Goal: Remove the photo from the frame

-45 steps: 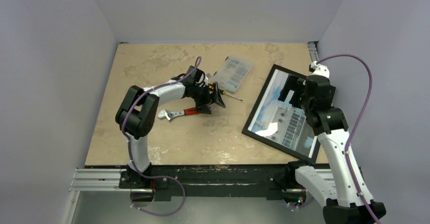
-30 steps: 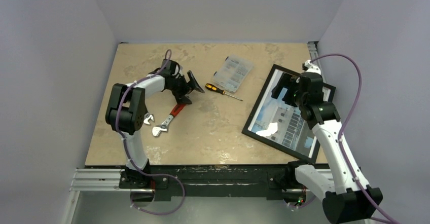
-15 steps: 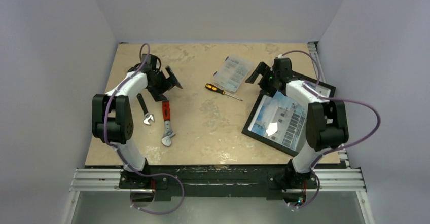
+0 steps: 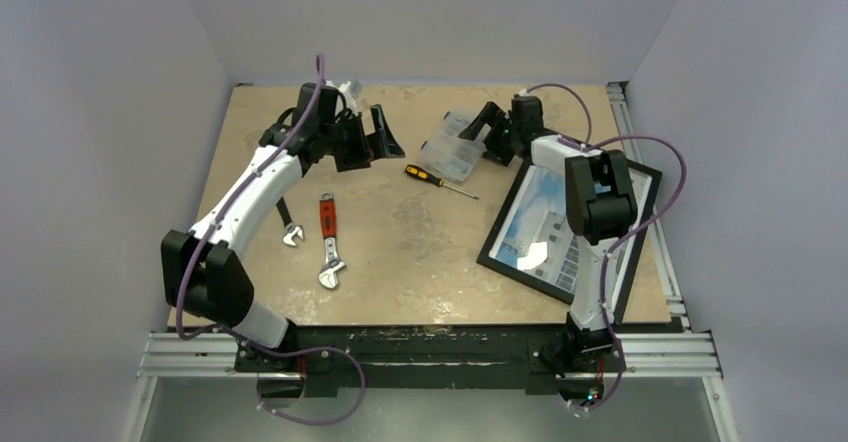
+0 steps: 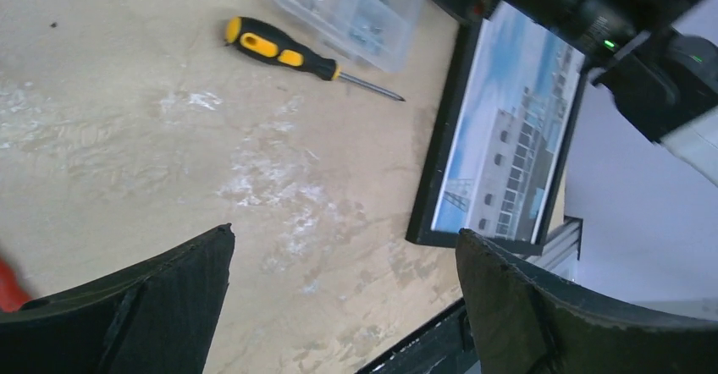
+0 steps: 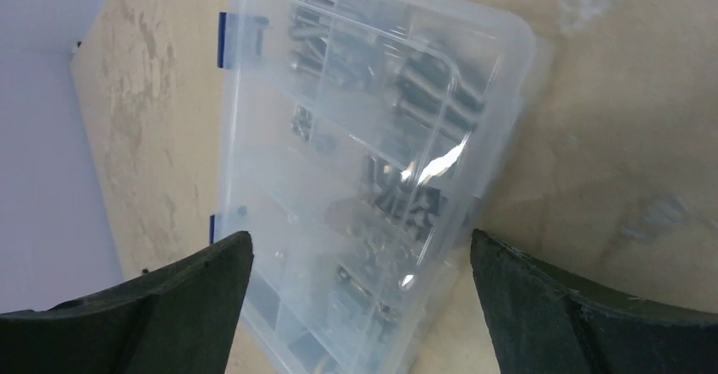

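The black frame (image 4: pixel 521 271) lies flat at the table's right side, with the photo (image 4: pixel 543 214) of a white building and blue sky face up inside it. My right arm crosses over its far part. The left wrist view shows the frame (image 5: pixel 439 149) and photo (image 5: pixel 518 134) from the side. My left gripper (image 4: pixel 381 134) hovers open and empty over the back middle of the table, well left of the frame; below its open jaws (image 5: pixel 343 235) is bare tabletop. My right gripper (image 4: pixel 479 124) is open and empty just past the frame's far left corner.
A clear plastic parts box (image 4: pixel 461 145) lies right below the right gripper (image 6: pixel 360 237) and fills that wrist view (image 6: pixel 364 154). A yellow-and-black screwdriver (image 4: pixel 440 180) lies beside it. A red wrench (image 4: pixel 328 234) and a silver wrench (image 4: pixel 286 224) lie at the left.
Both arms swung. The left gripper moved up and back, away from the wrenches. The right gripper moved left off the frame's far corner to over the parts box.
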`<state>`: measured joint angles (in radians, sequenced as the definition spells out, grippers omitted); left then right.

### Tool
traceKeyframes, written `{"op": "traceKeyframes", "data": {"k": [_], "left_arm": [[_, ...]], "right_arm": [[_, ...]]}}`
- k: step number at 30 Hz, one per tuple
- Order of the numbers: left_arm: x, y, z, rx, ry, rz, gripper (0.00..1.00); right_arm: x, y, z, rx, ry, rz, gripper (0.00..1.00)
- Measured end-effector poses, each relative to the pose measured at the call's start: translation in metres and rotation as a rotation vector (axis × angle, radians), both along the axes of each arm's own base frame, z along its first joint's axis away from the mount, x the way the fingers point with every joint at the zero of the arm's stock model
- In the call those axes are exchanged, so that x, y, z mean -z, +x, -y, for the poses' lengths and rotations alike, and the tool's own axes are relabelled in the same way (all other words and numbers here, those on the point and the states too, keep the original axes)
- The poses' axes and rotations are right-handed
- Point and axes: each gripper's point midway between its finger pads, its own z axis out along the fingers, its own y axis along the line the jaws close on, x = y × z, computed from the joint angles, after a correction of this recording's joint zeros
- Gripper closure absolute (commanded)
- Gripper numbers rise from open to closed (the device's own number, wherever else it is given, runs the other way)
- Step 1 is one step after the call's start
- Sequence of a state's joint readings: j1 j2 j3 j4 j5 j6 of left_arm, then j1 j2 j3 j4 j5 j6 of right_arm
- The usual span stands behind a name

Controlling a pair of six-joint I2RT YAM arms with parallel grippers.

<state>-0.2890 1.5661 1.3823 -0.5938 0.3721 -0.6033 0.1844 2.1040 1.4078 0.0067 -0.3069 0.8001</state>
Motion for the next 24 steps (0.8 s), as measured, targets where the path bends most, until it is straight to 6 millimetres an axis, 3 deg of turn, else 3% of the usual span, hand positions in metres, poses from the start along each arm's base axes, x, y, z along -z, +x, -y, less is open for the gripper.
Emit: {"op": "traceKeyframes", "data": {"k": [2,5,8,11,14,17,20,24], "left_arm": [[-0.018,-0.010,0.008,0.039,-0.016,0.046,0.00],[-0.042,-0.016,0.003,0.037,-0.022,0.116,0.00],[-0.059,-0.019,-0.003,0.019,-0.023,0.165,0.00],[-0.068,-0.022,-0.008,0.013,-0.011,0.198,0.00],[-0.069,-0.022,-0.011,0.007,0.004,0.202,0.00],[-0.067,-0.023,-0.011,0.004,0.009,0.195,0.00],[-0.067,-0.023,-0.011,0.004,0.009,0.194,0.00],[-0.067,-0.024,-0.011,0.006,0.009,0.190,0.00]], "right_arm": [[0.000,0.011,-0.015,-0.022,0.005,0.028,0.02],[-0.002,0.031,-0.046,-0.056,0.004,0.075,0.02],[-0.005,0.056,-0.097,-0.104,0.026,0.137,0.01],[-0.009,0.072,-0.162,-0.161,0.072,0.202,0.01],[-0.013,0.062,-0.231,-0.238,0.125,0.238,0.01],[-0.014,0.030,-0.273,-0.316,0.153,0.217,0.01],[-0.014,0.003,-0.281,-0.373,0.108,0.177,0.01],[-0.026,-0.012,-0.232,-0.372,-0.057,0.138,0.01]]}}
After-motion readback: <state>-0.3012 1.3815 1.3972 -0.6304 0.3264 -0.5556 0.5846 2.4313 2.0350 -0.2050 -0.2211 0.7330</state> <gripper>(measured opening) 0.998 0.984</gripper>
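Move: The parts box lies about 6 cm left of the right hand, 1 cm ahead and a little lower. The screwdriver lies some 9 cm to that hand's left and 9 cm back; the photo frame's middle is roughly 22 cm to its right and 24 cm back, 4 cm lower. From the raised left hand the parts box is about 14 cm ahead, 20 cm right and 16 cm down. Open right hand pushes the parts box about 28 cm left, then retreats 5 cm right; left hand rises 7 cm. ##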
